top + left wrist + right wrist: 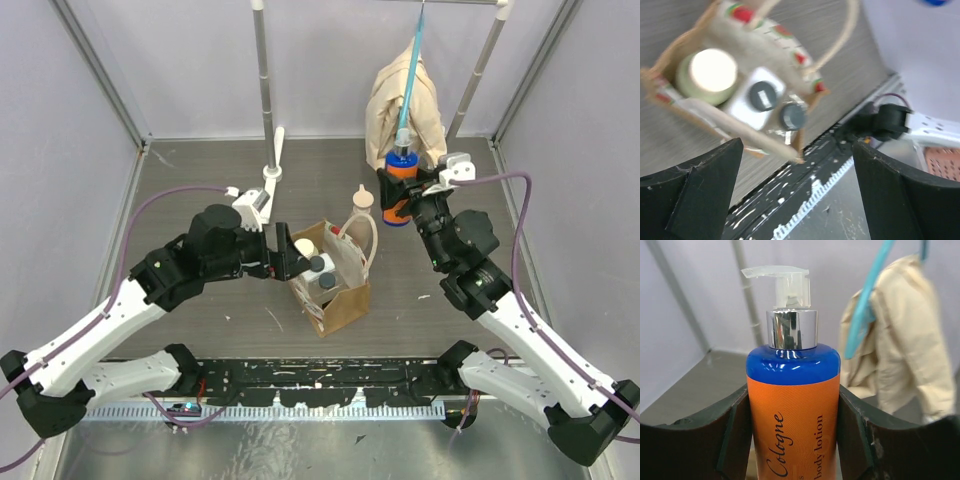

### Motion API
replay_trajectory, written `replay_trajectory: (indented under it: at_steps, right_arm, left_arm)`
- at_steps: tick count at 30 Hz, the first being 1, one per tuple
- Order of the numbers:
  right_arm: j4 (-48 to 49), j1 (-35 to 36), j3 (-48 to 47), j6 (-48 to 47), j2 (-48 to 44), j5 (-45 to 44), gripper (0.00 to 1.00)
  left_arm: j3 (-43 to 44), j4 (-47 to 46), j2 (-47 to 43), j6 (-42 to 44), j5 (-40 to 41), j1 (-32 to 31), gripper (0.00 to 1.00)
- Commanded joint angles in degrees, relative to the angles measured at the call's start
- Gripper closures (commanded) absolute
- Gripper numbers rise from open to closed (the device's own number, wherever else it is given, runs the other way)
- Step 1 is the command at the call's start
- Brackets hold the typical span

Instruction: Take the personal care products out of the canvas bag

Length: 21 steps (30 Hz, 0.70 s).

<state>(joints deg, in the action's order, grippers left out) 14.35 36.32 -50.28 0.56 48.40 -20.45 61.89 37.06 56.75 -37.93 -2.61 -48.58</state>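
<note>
The canvas bag point(345, 295) stands open at the middle of the table. Inside it show a cream-capped bottle point(305, 247) point(712, 70) and two dark grey caps point(325, 266) point(762, 95). My left gripper point(297, 258) point(797, 200) hovers open over the bag's left rim with nothing between its fingers. A beige nozzle-top bottle point(362, 198) rises at the bag's far edge; whether it is inside I cannot tell. The blue bottle with an orange band point(401, 168) point(792, 405) stays upright at the back right, with my right gripper point(403, 192) point(792, 450) shut on it.
A beige cloth on a blue hanger point(405, 105) point(900, 355) hangs just behind the blue bottle. A white post on a small stand point(272, 170) rises behind the left gripper. The black base rail point(320, 385) runs along the near edge.
</note>
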Motion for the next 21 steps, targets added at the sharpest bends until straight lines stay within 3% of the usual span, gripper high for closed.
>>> replay_trajectory:
  at_steps: [1,7,10,13,14,16,17,21]
  right_arm:
    - [-10.63,0.77,-6.17,8.60,0.82,13.18,0.99]
    - [-9.52,2.34,-7.50,10.36,1.24,15.89,0.99]
    - [-9.47,3.08,-8.11,10.26,1.71,16.01,0.99]
    - [-8.87,3.74,-8.36,10.50,2.04,16.14,0.99]
    - [-8.42,3.95,-8.34,10.65,2.12,16.26,0.99]
    - [-7.69,4.60,-8.42,11.11,2.29,16.47,0.99]
    - [-7.30,4.79,-8.45,11.21,2.45,16.52,1.00]
    - [-5.81,5.91,-8.86,11.99,3.11,16.58,0.99]
  left_arm:
    - [2.93,-13.21,0.27,4.39,-10.65,-3.26,0.01]
    - [6.00,-13.15,4.05,4.97,-7.98,-7.55,0.01]
    - [3.61,-20.16,3.83,5.44,-12.89,-8.06,0.01]
    - [2.57,-22.96,2.98,4.95,-10.72,-8.36,0.04]
    - [2.85,-22.99,3.12,5.72,-10.81,-8.33,0.18]
    - [4.28,-21.13,4.29,5.97,-9.84,-8.30,0.90]
    - [4.87,-20.55,4.93,5.79,-9.82,-8.37,1.00]
    - [6.27,-21.69,7.28,4.86,-11.15,-9.69,1.00]
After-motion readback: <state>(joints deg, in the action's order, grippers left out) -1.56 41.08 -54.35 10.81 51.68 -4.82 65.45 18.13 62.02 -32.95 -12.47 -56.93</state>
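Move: The right hand already grips the orange lotion bottle high up. The canvas bag's middle is about 16 cm to its left, 6 cm back and 30 cm below; the pale pump bottle stands about 9 cm ahead, 9 cm left and 30 cm below. From the open left hand the lotion is roughly 24 cm right, 9 cm ahead and 15 cm up, while the bag lies some 9 cm right, 2 cm ahead and 14 cm down. Right hand carries bottle about 8 cm left and down towards bag; left hand goes right, up, shutting empty. ##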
